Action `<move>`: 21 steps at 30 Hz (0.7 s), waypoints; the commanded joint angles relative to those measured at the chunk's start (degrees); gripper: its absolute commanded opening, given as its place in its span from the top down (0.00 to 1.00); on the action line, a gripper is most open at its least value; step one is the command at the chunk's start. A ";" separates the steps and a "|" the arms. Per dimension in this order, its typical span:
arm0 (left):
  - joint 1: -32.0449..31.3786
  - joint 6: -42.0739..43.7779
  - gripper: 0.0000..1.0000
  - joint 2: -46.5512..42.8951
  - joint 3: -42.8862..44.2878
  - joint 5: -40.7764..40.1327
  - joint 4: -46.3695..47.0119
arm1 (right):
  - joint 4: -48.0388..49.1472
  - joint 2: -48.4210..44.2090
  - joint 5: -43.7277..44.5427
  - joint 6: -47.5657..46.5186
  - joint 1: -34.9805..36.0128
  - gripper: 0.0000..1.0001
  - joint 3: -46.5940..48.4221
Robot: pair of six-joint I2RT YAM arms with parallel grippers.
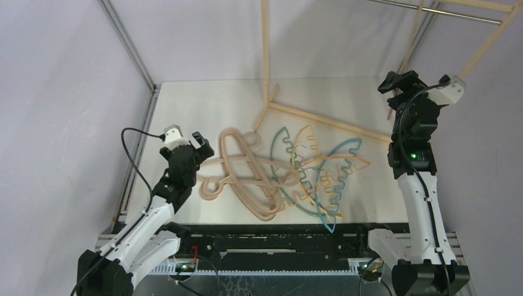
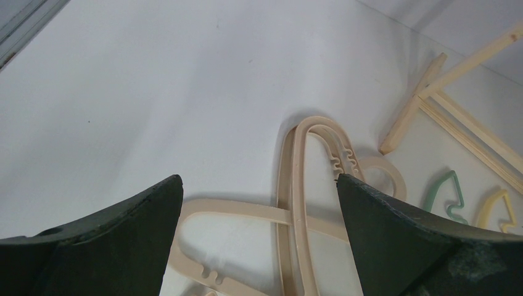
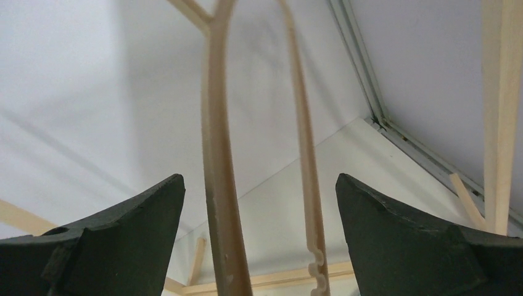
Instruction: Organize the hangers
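Note:
Several beige hangers (image 1: 240, 172) lie crossed on the table, overlapping a tangle of teal, blue, yellow and orange hangers (image 1: 321, 176) to their right. My left gripper (image 1: 200, 143) hovers open over the left end of the beige pile. In its wrist view the open left gripper (image 2: 259, 185) frames two crossed beige hangers (image 2: 300, 185) without touching them. My right gripper (image 1: 398, 83) is raised at the back right beside the rack. It stands open (image 3: 259, 185), and a beige hanger (image 3: 216, 154) hangs upright between its fingers, touching neither one.
The pale wooden rack frame (image 1: 265, 49) stands at the back, with its base bars (image 1: 333, 121) lying across the table and its metal rod (image 1: 432, 12) high at the right. Teal (image 2: 447, 194) and yellow (image 2: 499, 209) hanger tips show beyond the beige ones.

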 commanded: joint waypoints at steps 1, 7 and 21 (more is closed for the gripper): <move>0.19 0.76 0.00 -0.58 0.09 0.06 2.10 | 2.90 -5.57 1.42 -4.83 3.19 0.00 2.23; 0.19 0.73 0.00 0.75 0.29 0.29 2.28 | 1.19 -11.58 3.48 -14.50 12.24 0.00 6.28; 0.22 0.49 0.00 1.50 0.43 -1.07 1.64 | -9.75 6.43 9.87 -25.70 56.70 0.03 6.61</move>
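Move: The pile of wooden hangers lies on the table some 41 cm to the right gripper's left, about 8 cm nearer the base and 39 cm below. The hanger just hung on the rod is right in front of that gripper, roughly 8 cm ahead, and the tangle of coloured hangers lies about 14 cm to its left, 9 cm back and 39 cm down. From the left gripper, the pile is some 18 cm right, 3 cm back and 16 cm down. Pull the right gripper, fingers still wide open, back about 10 cm and up some 13 cm to clear the hung hanger. While rising, begin swinging it left towards the wooden hanger pile, about 22 cm in all, turning it some 40 degrees counter-clockwise and sinking again over the last few centimetres. ##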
